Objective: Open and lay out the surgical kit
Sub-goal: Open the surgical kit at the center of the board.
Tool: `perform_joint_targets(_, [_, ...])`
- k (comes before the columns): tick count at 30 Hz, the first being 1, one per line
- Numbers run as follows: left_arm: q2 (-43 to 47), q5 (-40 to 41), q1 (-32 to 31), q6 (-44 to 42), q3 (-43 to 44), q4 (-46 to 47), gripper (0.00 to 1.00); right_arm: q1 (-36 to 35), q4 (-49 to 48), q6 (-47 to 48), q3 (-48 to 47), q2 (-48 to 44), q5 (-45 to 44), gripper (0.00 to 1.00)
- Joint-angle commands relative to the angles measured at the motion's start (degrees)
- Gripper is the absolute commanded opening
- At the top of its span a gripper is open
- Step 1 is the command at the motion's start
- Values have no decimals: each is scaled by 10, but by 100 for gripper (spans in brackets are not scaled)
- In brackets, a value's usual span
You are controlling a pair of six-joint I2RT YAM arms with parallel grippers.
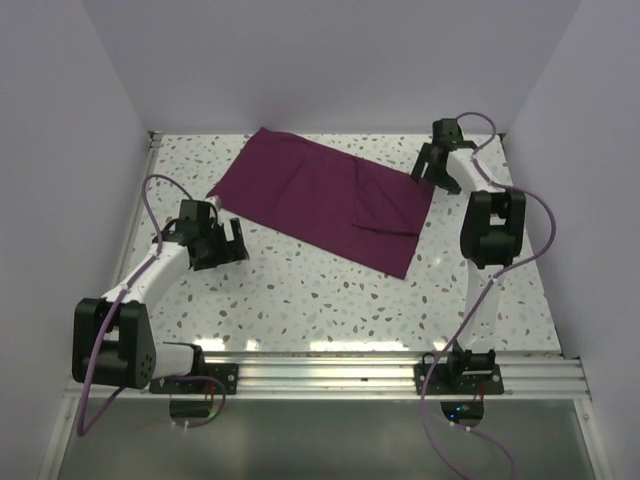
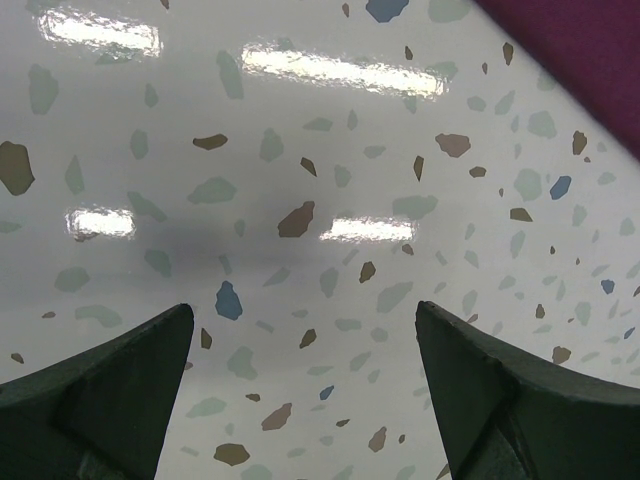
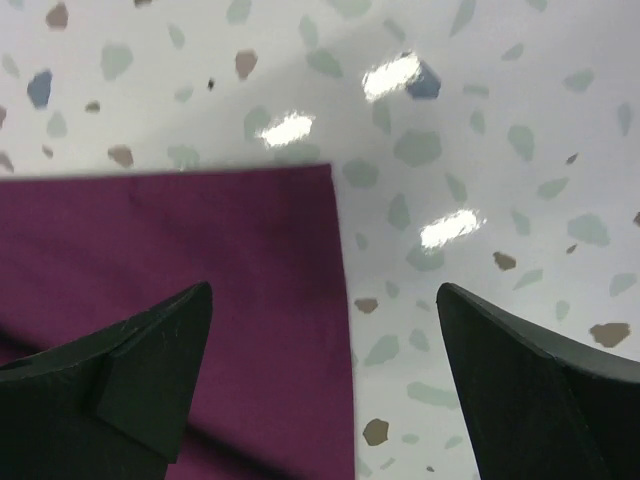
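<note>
The surgical kit shows as a dark purple cloth wrap (image 1: 325, 200) lying flat across the back half of the speckled table, with a crease line near its right part. My right gripper (image 1: 430, 172) hovers open over the cloth's far right corner. In the right wrist view that corner (image 3: 200, 240) lies under the left finger and bare table under the right one, with nothing between the jaws of the right gripper (image 3: 325, 290). My left gripper (image 1: 232, 240) stands open just off the cloth's left corner. In the left wrist view the left gripper (image 2: 303, 320) frames bare table, and the cloth edge (image 2: 590, 50) shows at the top right.
White walls close in the table on the left, back and right. An aluminium rail (image 1: 330, 365) with both arm bases runs along the near edge. The right arm's elbow (image 1: 490, 230) stands by the cloth's right side.
</note>
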State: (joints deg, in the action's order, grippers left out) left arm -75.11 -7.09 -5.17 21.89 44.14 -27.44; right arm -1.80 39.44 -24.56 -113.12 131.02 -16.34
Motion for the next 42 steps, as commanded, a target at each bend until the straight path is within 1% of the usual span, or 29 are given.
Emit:
perform_joint_targets(1, [-1,7,-5,-3,-3,13,97,-8,-90,-4,128,-129,66,98])
perform_joint_targets(2, [-1,9,-6,-2,-2,14,96,-15,-126,-11,155,-172,109,98])
perform_joint_targets(4, [-2,9,-7,-1,-4,16,96,-43,-150,-9,211,-204,138,98])
perform_joint_targets(6, [-4,11,-7,0,-3,15,96,-67,-161,-2,228,-233,150,99])
perform_joint_targets(9, [-3,13,-8,-1,-3,16,96,-110,-162,-8,239,-239,162,98])
perform_joint_targets(11, [-2,16,-8,0,-3,16,96,-134,-155,-15,231,-229,162,96])
perform_joint_targets(15, [5,21,-9,1,-2,15,96,-159,-143,-24,208,-191,161,90])
perform_joint_targets(19, [19,24,-8,3,-2,16,96,-184,-111,-20,148,-132,162,84])
perform_joint_targets(20, [24,26,-8,3,-3,14,96,-187,-98,-19,138,-124,160,81])
perform_joint_targets(25, [36,31,-9,3,-3,15,97,-211,-65,-12,87,-88,143,75])
perform_joint_targets(30, [37,31,-8,3,-3,16,97,-235,-43,-5,74,-71,114,69])
perform_joint_targets(32, [37,31,-8,3,-2,17,97,-245,-37,-3,74,-71,104,64])
perform_joint_targets(34, [37,32,-8,3,-3,18,97,-252,-31,-2,72,-66,94,62])
perform_joint_targets(37, [35,29,-8,3,-2,17,98,-255,-22,1,69,-55,83,56])
perform_joint_targets(42, [32,26,-8,2,-3,18,98,-257,-1,4,62,-51,49,54])
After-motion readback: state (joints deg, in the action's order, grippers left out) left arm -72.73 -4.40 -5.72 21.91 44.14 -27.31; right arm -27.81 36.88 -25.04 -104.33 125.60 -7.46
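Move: The bend of the crease in the kit's cloth lies about 25 cm to the left of my right hand, 8 cm back and 3 cm lower. The kit's far right corner, just released, is right under that hand, some 3 cm ahead. The near right corner lies about 25 cm back and 9 cm left of it. From my idle left hand the bend is about 32 cm to the right and 8 cm ahead, slightly below. My right hand backs off the released corner by about 6 cm, then arcs up and left over the kit and sinks towards the bend of the crease, ending some 25 cm left of its start at nearly the same height. The wrist turns about 30 degrees counter-clockwise on the way, and the fingers close to roughly half open, astride the crease; whether they touch the cloth can't be seen. ##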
